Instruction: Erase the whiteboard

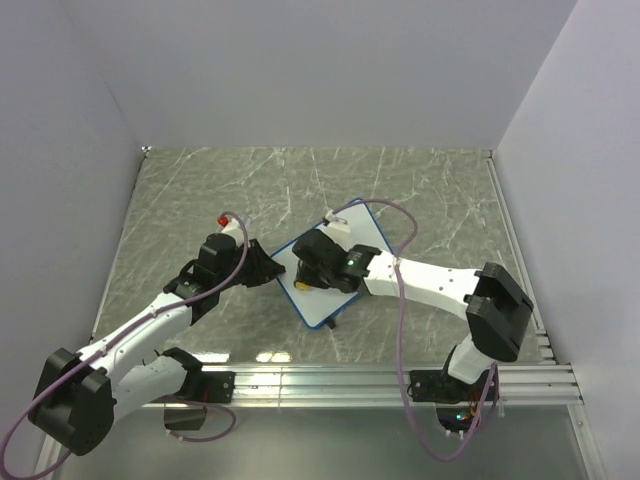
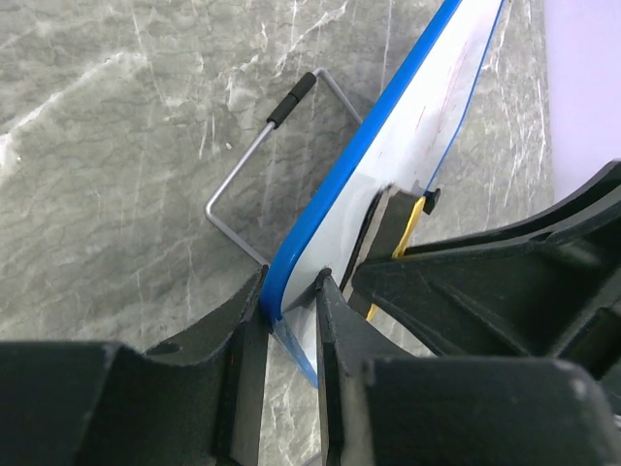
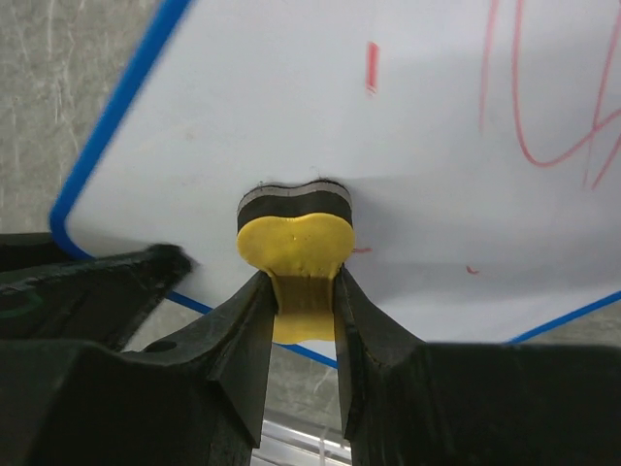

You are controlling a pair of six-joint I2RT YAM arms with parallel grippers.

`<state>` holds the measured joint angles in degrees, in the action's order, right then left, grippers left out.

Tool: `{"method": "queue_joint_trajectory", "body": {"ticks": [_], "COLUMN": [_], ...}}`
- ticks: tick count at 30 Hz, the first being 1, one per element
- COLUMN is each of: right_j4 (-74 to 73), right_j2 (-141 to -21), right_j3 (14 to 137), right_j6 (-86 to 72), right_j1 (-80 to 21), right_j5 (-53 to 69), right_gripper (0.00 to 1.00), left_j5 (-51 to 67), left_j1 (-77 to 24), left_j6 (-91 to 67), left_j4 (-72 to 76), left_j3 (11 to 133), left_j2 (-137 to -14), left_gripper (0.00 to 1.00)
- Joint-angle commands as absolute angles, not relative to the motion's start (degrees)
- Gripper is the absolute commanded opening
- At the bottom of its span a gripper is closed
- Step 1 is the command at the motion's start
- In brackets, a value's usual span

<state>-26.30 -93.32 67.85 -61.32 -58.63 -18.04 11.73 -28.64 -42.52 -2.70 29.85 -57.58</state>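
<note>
The whiteboard [image 1: 366, 236] is white with a thin blue frame and stands tilted on the marble table, propped by a wire stand [image 2: 260, 155]. My left gripper [image 1: 272, 272] [image 2: 291, 282] is shut on its lower left blue edge. My right gripper [image 1: 306, 272] [image 3: 302, 279] is shut on a small yellow eraser [image 3: 294, 243] [image 1: 300, 287], whose dark pad presses against the board's white face [image 3: 291, 97]. Red scribble [image 3: 543, 107] remains on the board to the right of the eraser, with small red flecks nearby. The yellow eraser [image 2: 412, 218] also shows on the board's white face.
A small red-tipped white mount sits on my left wrist. A metal rail [image 1: 400, 380] runs along the near table edge. Grey walls enclose the table on three sides.
</note>
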Motion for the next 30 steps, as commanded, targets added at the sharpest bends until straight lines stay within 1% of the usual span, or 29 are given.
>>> {"method": "queue_joint_trajectory", "body": {"ticks": [1, 8, 13, 16, 21, 25, 26, 30], "right_j4": [-27.2, -23.4, -25.1, -28.0, -30.8, -32.3, -32.3, -33.0], "right_j2": [-94.1, -85.8, -83.1, -79.9, -75.5, -79.2, -81.6, -88.1], "right_j3": [59.5, 42.3, 41.0, 45.1, 57.0, 67.6, 71.2, 77.7], "right_j6": [-63.8, -66.1, -66.0, -64.0, -60.0, -56.9, -56.0, -55.0], "right_j1": [-57.0, -52.9, -52.9, -52.9, -52.8, -52.8, -52.9, -52.7], "right_j5": [-18.5, -18.5, -19.5, -22.0, -24.9, -25.2, -25.1, -25.0], "right_gripper": [0.00, 0.00, 0.00, 0.00, 0.00, 0.00, 0.00, 0.00], "left_j5": [11.3, 10.7, 10.8, 10.7, 10.5, 9.8, 9.6, 9.5], "left_j1": [-31.4, -32.8, -33.0, -33.0, -33.0, -33.0, -33.0, -33.1], "left_j6": [-39.1, -38.8, -38.8, -38.7, -38.5, -38.5, -38.6, -38.9], "left_j4": [-10.6, -10.8, -10.6, -10.4, -9.8, -9.8, -10.0, -10.3], "left_j3": [29.6, 29.9, 29.8, 29.7, 29.4, 29.3, 29.3, 29.2], "left_j2": [-59.3, -60.2, -60.6, -60.7, -61.1, -60.9, -60.8, -60.0], "left_gripper": [0.00, 0.00, 0.00, 0.00, 0.00, 0.00, 0.00, 0.00]}}
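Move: The right hand holds the eraser against the tilted whiteboard near its left end; the board's middle lies about 8 cm to its right, 5 cm ahead and 3 cm lower. Small red leftovers sit some 3 cm right, level with the hand; the remaining scribble is roughly 12 cm right and 7 cm ahead. The left hand grips the board's left corner, with the board's middle about 14 cm right, 2 cm ahead and 5 cm below. To the right, down and slightly back, the right hand sweeps the eraser some 12 cm down the board's slope towards its lower edge. It then reverses up, forward and left, rising about 17 cm and tipping its fingers up nearly 20 degrees, to finish clear of the surface by the upper-left edge. The left hand keeps its pinch on the corner, drifting about 1 cm right. ##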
